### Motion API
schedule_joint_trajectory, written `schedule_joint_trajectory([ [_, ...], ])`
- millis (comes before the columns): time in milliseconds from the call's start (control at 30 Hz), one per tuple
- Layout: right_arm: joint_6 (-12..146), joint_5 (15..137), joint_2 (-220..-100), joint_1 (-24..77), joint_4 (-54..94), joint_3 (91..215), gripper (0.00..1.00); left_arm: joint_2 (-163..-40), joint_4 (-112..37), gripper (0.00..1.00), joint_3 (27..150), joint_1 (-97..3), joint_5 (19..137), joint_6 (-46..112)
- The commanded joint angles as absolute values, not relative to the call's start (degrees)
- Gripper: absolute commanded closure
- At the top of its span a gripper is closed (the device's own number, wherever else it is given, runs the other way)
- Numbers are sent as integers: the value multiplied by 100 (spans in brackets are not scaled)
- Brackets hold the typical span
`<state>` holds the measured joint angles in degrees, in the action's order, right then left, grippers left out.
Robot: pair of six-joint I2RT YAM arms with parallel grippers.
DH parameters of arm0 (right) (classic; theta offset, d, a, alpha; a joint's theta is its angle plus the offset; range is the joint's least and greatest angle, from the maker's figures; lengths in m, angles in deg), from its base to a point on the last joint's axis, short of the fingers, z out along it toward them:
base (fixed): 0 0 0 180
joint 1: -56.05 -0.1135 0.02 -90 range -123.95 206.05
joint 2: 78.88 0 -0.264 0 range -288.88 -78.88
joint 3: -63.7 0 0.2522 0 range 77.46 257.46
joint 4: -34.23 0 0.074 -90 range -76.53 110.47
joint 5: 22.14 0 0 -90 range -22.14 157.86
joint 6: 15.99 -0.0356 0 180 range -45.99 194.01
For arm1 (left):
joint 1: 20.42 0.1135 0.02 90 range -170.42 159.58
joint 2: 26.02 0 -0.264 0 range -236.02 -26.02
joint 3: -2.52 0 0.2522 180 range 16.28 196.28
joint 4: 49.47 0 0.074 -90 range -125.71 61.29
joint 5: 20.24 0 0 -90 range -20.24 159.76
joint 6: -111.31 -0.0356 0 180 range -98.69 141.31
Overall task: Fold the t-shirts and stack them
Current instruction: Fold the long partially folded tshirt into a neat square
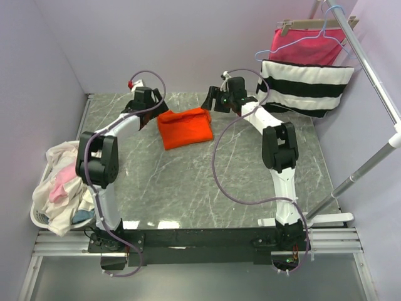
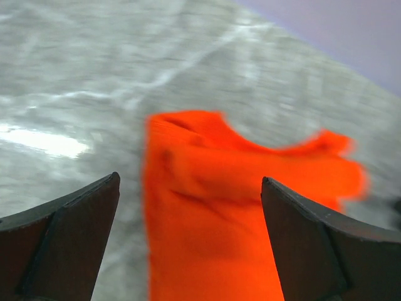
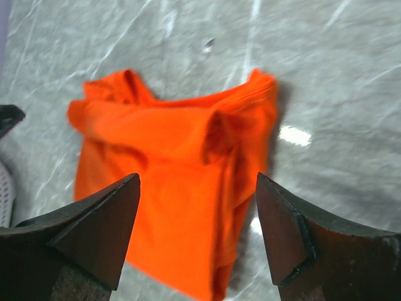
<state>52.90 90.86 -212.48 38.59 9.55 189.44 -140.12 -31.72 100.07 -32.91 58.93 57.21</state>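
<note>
A bright orange-red t-shirt (image 1: 184, 128) lies folded into a rough rectangle on the grey marble table (image 1: 188, 182), toward the back. My left gripper (image 1: 152, 100) hovers at its back left corner, open, with the shirt (image 2: 232, 207) lying below its spread jaws, untouched. My right gripper (image 1: 216, 100) hangs at the shirt's back right corner, also open, and the shirt (image 3: 182, 188) shows loose between its jaws. Cream-white and pale pink t-shirts (image 1: 59, 185) sit piled in a white basket (image 1: 39, 216) at the table's left edge.
A pink cloth hangs on a hanger from a metal rack (image 1: 369, 69) at the back right, with a separate cloth with broad black and white stripes just below it. Purple walls close in the back and left sides.
</note>
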Motion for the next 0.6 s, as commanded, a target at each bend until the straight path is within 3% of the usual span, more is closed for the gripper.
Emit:
schedule_joint_trajectory([
  [0, 5475, 9317, -20693, 3689, 711, 18645, 19, -13264, -3423, 1, 9776, -3492, 6932, 5796],
  [333, 5643, 9115, -20421, 3662, 456, 17731, 20, -12472, -4000, 0, 7862, -3545, 6624, 6016],
  [567, 5608, 9326, -20394, 3662, 588, 17124, 20, -12524, -4405, 1, 7288, -3545, 6685, 6024],
])
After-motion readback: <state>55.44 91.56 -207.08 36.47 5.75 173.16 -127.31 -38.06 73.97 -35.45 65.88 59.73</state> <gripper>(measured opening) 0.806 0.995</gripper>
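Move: The partially folded tshirt lies flat between the hands. Its near left corner is about 14 cm back from the left hand, 1 cm right and 9 cm below; its far left corner is almost beneath that hand, 2 cm left. For the right hand, the near right corner lies roughly 12 cm back, 1 cm right and 9 cm below, with the far right corner almost straight under it. Both open grippers leave the tshirt's far edge for its near corners. The left arcs back about 11 cm, first rising some 4 cm, then sinking to well below its starting height, slightly to the right; the right draws back about 8 cm and sinks 7 cm, fingers tipping down over 10 degrees. Neither gripper closes, and no firm contact can be seen. ##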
